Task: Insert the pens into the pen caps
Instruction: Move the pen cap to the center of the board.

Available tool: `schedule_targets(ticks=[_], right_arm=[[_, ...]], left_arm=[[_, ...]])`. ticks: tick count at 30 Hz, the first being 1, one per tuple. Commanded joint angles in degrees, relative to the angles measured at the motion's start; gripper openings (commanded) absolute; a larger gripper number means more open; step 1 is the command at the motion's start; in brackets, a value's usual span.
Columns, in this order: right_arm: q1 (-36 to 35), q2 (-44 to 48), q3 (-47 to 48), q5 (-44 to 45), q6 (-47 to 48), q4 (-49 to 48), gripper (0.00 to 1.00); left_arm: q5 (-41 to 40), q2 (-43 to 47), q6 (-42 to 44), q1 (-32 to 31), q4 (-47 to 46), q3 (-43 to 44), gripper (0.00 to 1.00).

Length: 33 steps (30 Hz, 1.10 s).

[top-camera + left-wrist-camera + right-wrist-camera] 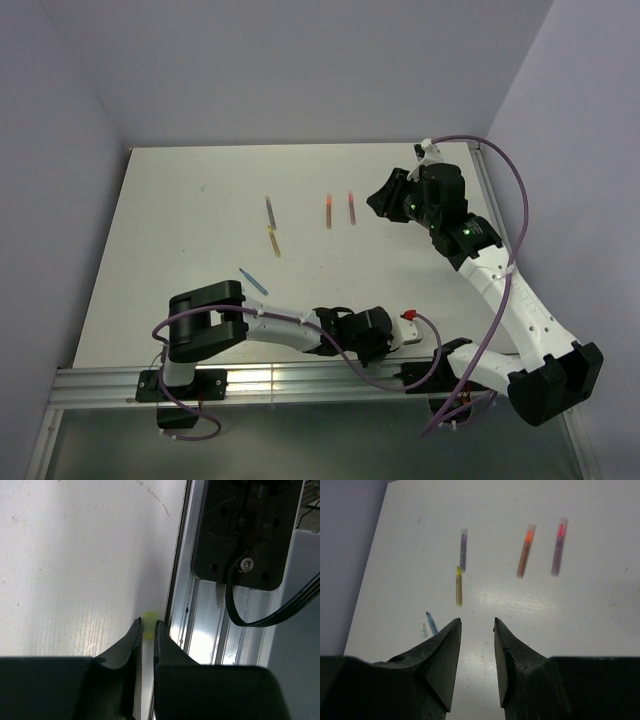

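My left gripper [147, 626] is low at the table's near edge, its jaws pinched on a yellow-green pen cap [148, 617] whose end sticks out past the fingertips. My right gripper [477, 621] hovers open and empty over the back right of the table. Ahead of it lie the pens: grey-purple [463, 549], yellow [459, 586], orange [525, 550], pink-red [559, 546] and, further left, blue [431, 623] with a pale blue pen cap [423, 629] beside it. From above, the blue pen [252, 280] lies nearest the left arm.
An aluminium rail [210, 630] runs along the table's near edge, right beside the left fingers. A black base plate [245, 530] with a cable [260, 620] sits on it. Purple walls close in the table's back and sides.
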<state>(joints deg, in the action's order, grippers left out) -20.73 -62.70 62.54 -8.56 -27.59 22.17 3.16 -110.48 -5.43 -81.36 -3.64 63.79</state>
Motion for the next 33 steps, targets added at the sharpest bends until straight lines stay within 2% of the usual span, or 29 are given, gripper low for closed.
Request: schedule_targets(ticks=[1,3,6,15,20,26,33], right_arm=[[0.43,1.35,0.56,-0.58,0.70,-2.31,0.40],[0.43,1.17,0.56,-0.85,0.70,-2.49,0.40],[0.43,0.65,0.74,-1.02,0.61,-2.49,0.40],[0.43,-0.41,1.70,-1.02,0.61,-2.31,0.40],[0.43,-0.85,1.88,-1.37,0.44,-2.31,0.40],[0.43,-2.43,2.32,-1.99,0.52,-2.14,0.40],[0.52,-5.24,2.67,-2.78,0.79,-1.87,0.40]], left_arm=[[-1.48,-2.73,-0.19,-0.90,2.94,0.20,0.07],[-2.71,-2.64,-0.37,-0.73,2.50,-0.15,0.00],[-2.89,-1.85,-1.51,0.41,0.75,-1.73,0.00],[-16.59,0.88,-9.50,8.58,-2.34,-6.48,0.00],[-27.91,0.61,-16.17,12.97,0.56,-5.87,0.01],[-33.99,1.93,-27.24,18.25,7.66,-3.59,0.00],[-35.86,2.19,-39.11,23.00,12.69,-1.74,0.00]])
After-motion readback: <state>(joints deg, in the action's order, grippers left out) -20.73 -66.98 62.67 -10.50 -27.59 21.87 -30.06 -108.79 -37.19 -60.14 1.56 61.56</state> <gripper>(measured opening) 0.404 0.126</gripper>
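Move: The left gripper already has the yellow pen cap pinched low over the board by its front edge. The board's center lies about 28 cm ahead and 17 cm to its left. The yellow pen lies some 32 cm ahead and 27 cm left; the orange-capped pen about 43 cm ahead and 11 cm left. From the empty right hand, the center is roughly 27 cm below, 14 cm left and 2 cm ahead. Bring the left gripper forward and to the left, about 25 cm in all, from the front edge towards the board's center, keeping its grip on the yellow cap and its height low and level. As it travels, swing the hand some 65 degrees counter-clockwise so the fingers come to point forward and down. Late on, let the empty right hand sink a couple of centimetres, fingers still partly open. ##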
